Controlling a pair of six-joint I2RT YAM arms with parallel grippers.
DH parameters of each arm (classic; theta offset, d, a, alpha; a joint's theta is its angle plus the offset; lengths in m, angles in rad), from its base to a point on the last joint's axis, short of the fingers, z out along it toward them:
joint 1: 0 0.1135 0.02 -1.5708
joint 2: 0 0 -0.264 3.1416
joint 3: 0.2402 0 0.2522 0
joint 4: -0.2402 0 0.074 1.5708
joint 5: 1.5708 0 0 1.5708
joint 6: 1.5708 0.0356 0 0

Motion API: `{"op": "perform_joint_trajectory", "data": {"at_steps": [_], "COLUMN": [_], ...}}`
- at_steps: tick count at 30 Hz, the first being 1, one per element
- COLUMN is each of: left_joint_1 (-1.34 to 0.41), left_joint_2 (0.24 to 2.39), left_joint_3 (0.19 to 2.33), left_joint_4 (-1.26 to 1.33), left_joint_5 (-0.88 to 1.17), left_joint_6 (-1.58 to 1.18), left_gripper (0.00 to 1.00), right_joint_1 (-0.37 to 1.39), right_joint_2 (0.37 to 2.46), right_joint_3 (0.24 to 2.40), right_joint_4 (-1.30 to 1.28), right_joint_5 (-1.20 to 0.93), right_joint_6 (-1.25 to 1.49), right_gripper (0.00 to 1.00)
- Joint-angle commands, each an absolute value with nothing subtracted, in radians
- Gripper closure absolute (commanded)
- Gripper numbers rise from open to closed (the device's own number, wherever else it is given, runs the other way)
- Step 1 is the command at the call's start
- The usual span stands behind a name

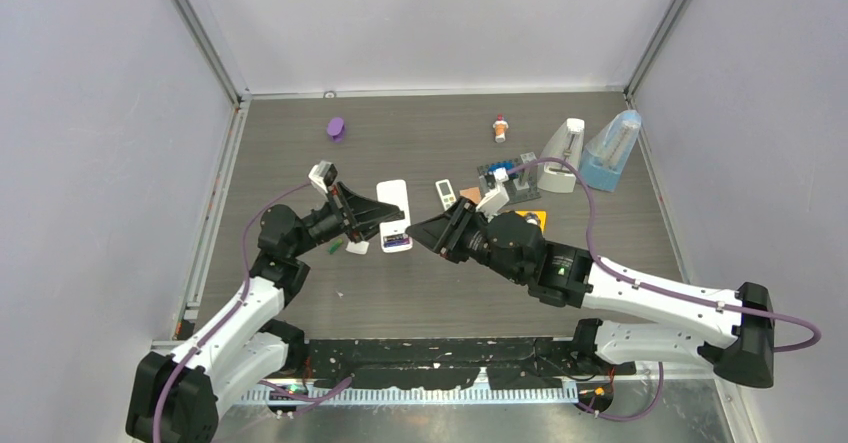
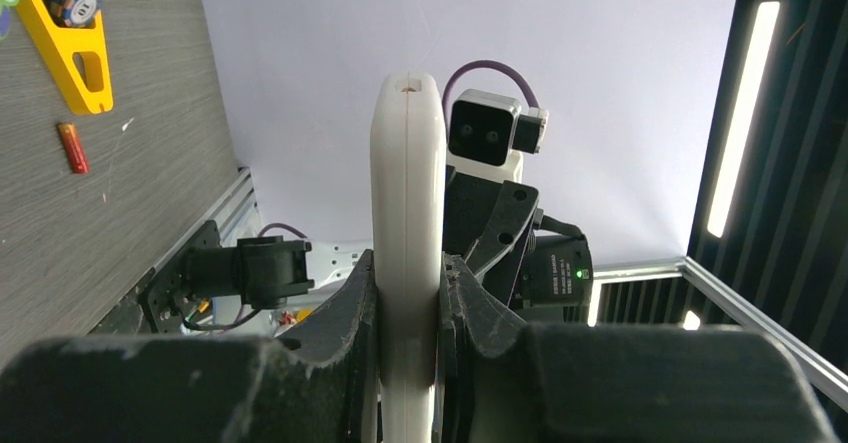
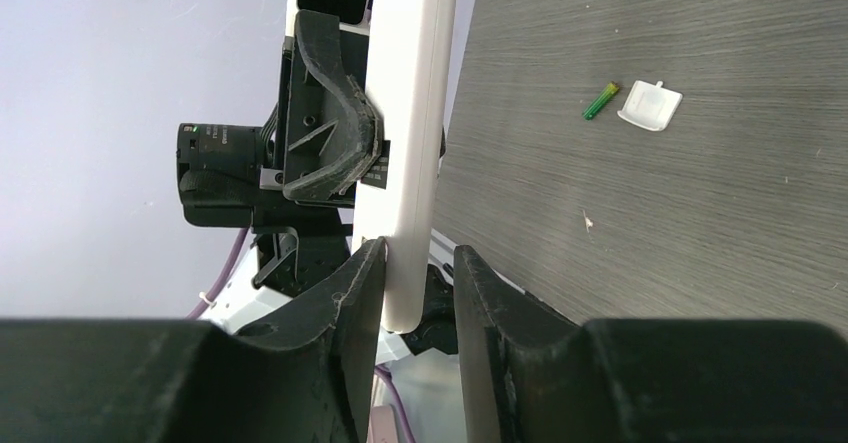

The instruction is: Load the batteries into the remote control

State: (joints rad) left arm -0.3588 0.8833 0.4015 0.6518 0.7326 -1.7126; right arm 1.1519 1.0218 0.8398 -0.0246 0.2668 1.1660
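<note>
A white remote control is held edge-on in my left gripper, which is shut on its two flat faces. From the top view the remote control lies level above the table, with the left gripper clamped across it. My right gripper is open around the remote's near end. Its left jaw touches the remote and its right jaw stands apart from it. A green battery lies on the table beside a small white cover. A red-orange battery lies on the wood.
A yellow holder lies near the red-orange battery. At the back of the table are a small remote, a dark tray, two metronome-shaped objects, a small bottle and a purple object.
</note>
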Motion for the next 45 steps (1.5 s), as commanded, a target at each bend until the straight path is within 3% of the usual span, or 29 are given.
{"op": "perform_joint_trajectory", "data": {"at_steps": [1, 18, 20, 23, 25, 27, 34, 41, 45], "left_joint_1": [-0.368, -0.367, -0.367, -0.365, -0.365, -0.364, -0.357, -0.357, -0.357], "left_joint_2": [0.85, 0.832, 0.824, 0.798, 0.77, 0.738, 0.683, 0.627, 0.609], "left_joint_3": [0.426, 0.414, 0.419, 0.444, 0.469, 0.49, 0.515, 0.526, 0.533], "left_joint_4": [0.717, 0.714, 0.687, 0.577, 0.47, 0.384, 0.272, 0.204, 0.204], "left_joint_5": [0.716, 0.667, 0.673, 0.681, 0.679, 0.671, 0.663, 0.66, 0.679], "left_joint_6": [-1.738, -1.793, -1.76, -1.643, -1.555, -1.485, -1.419, -1.407, -1.423], "left_gripper": [1.0, 1.0, 1.0, 1.0, 1.0, 1.0, 1.0, 1.0, 1.0], "right_joint_1": [1.173, 1.269, 1.269, 1.269, 1.267, 1.264, 1.25, 1.25, 1.247], "right_joint_2": [1.075, 1.138, 1.122, 1.087, 1.056, 1.014, 0.995, 1.14, 1.163], "right_joint_3": [0.86, 1.016, 1.03, 1.036, 1.032, 1.018, 0.991, 1.151, 1.111], "right_joint_4": [-0.024, -0.252, -0.256, -0.259, -0.247, -0.221, -0.12, -0.268, -0.138], "right_joint_5": [0.232, 0.489, 0.5, 0.513, 0.511, 0.495, 0.369, 0.296, 0.2], "right_joint_6": [1.165, 0.895, 0.885, 0.899, 0.915, 0.932, 0.943, 0.828, 0.824], "right_gripper": [0.64, 0.68, 0.59, 0.28, 0.16, 0.1, 0.07, 0.07, 0.07]}}
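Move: The battery compartment, at the near end of the remote held back side up, lies about 4 cm left and 1 cm back of the right hand, nearly level with it. The battery cover lies on the table some 26 cm below, roughly 15 cm ahead and 14 cm left; the green battery is as low and as far ahead, but 19 cm left. From the left hand the compartment is about 6 cm back and 1 cm right. Right hand eases left at the compartment, opens wide, rises 5 cm rightward, then returns left; left keeps the remote. ##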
